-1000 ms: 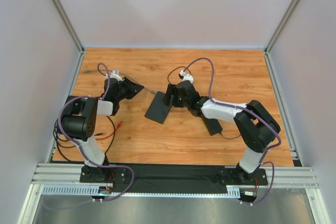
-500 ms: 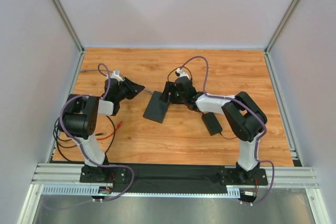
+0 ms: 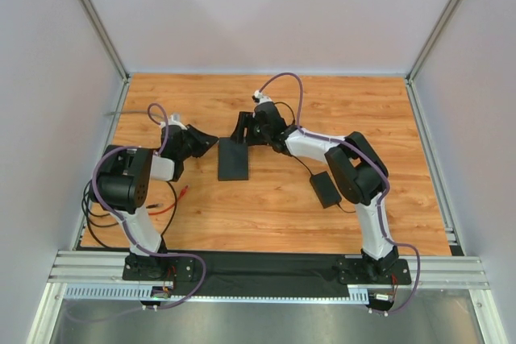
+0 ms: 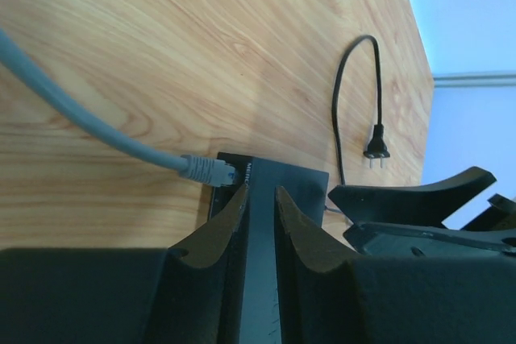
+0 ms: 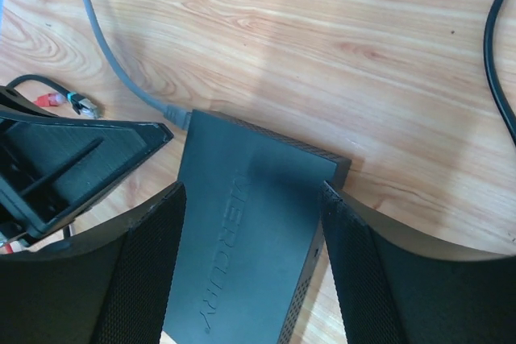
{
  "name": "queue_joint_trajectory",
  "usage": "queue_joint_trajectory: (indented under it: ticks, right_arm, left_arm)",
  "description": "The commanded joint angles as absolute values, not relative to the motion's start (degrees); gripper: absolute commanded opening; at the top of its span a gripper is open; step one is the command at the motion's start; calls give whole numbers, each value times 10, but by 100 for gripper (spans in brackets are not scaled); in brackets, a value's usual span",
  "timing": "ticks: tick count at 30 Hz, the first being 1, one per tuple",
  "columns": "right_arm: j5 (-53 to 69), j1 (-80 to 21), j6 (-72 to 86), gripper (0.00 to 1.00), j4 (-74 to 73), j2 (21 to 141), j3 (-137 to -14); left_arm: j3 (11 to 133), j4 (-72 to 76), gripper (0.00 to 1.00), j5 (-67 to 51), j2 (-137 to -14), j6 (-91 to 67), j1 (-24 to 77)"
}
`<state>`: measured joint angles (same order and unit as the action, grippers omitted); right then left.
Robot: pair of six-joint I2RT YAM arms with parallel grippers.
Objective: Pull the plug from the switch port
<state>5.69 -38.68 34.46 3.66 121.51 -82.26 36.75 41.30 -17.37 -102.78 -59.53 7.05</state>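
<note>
The switch is a flat matte-black box lying on the wooden table. A grey plug on a grey cable sits at the left corner of its far narrow edge. My right gripper straddles that far end, its pads against both long sides of the switch. My left gripper hovers just left of the switch. Its jaws stand a narrow gap apart with nothing between them, and the plug lies just outside the left fingertip.
A black adapter brick lies right of the switch. Its thin lead ends in a two-pin plug. Red-tipped wires and black cables lie by the left arm's base. Grey walls with aluminium posts enclose the table.
My right gripper has swung left and farther away, taking the switch along and turning it from slanted to straight. The left gripper's jaws have narrowed while that arm stayed nearly in place.
</note>
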Motion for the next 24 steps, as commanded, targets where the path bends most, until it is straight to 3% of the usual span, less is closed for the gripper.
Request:
queue_joint_trajectory:
  ticks: [1,11,18,24]
  right_arm:
    - [57,-388,339,68,36,1210,-841]
    - [31,-388,278,69,88,1176,-780]
    - [26,-389,246,69,96,1169,-774]
    - [35,-389,244,68,94,1189,-790]
  left_arm:
    - [358,429,25,-145,-1003,-604,72]
    - [292,425,31,-59,-954,-649,90]
    - [288,505,44,-59,-1022,-701,90]
    - [302,581,46,-75,-1097,-749,90]
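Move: The grey plug sits in the left side of the switch near its far corner, about 2 cm ahead of the left hand, level sideways, and some 4 cm below. The switch's middle lies 3 cm back and 5 cm right of that hand; a loose red plug is roughly 13 cm back and 8 cm left. From the right hand, the switch's middle is about 4 cm back and 2 cm left, 3 cm below, and the grey plug 7 cm left. Drawing back about 2.5 cm and drifting left, then easing forward again, the left hand sinks some 2.5 cm overall towards the grey plug's level, turning about 10 degrees counter-clockwise while its fingers open wider to line up on the plug. The right hand, fingers staying open, shifts about 1.5 cm right across the switch's far end, dipping 2 cm and partly rising again. ##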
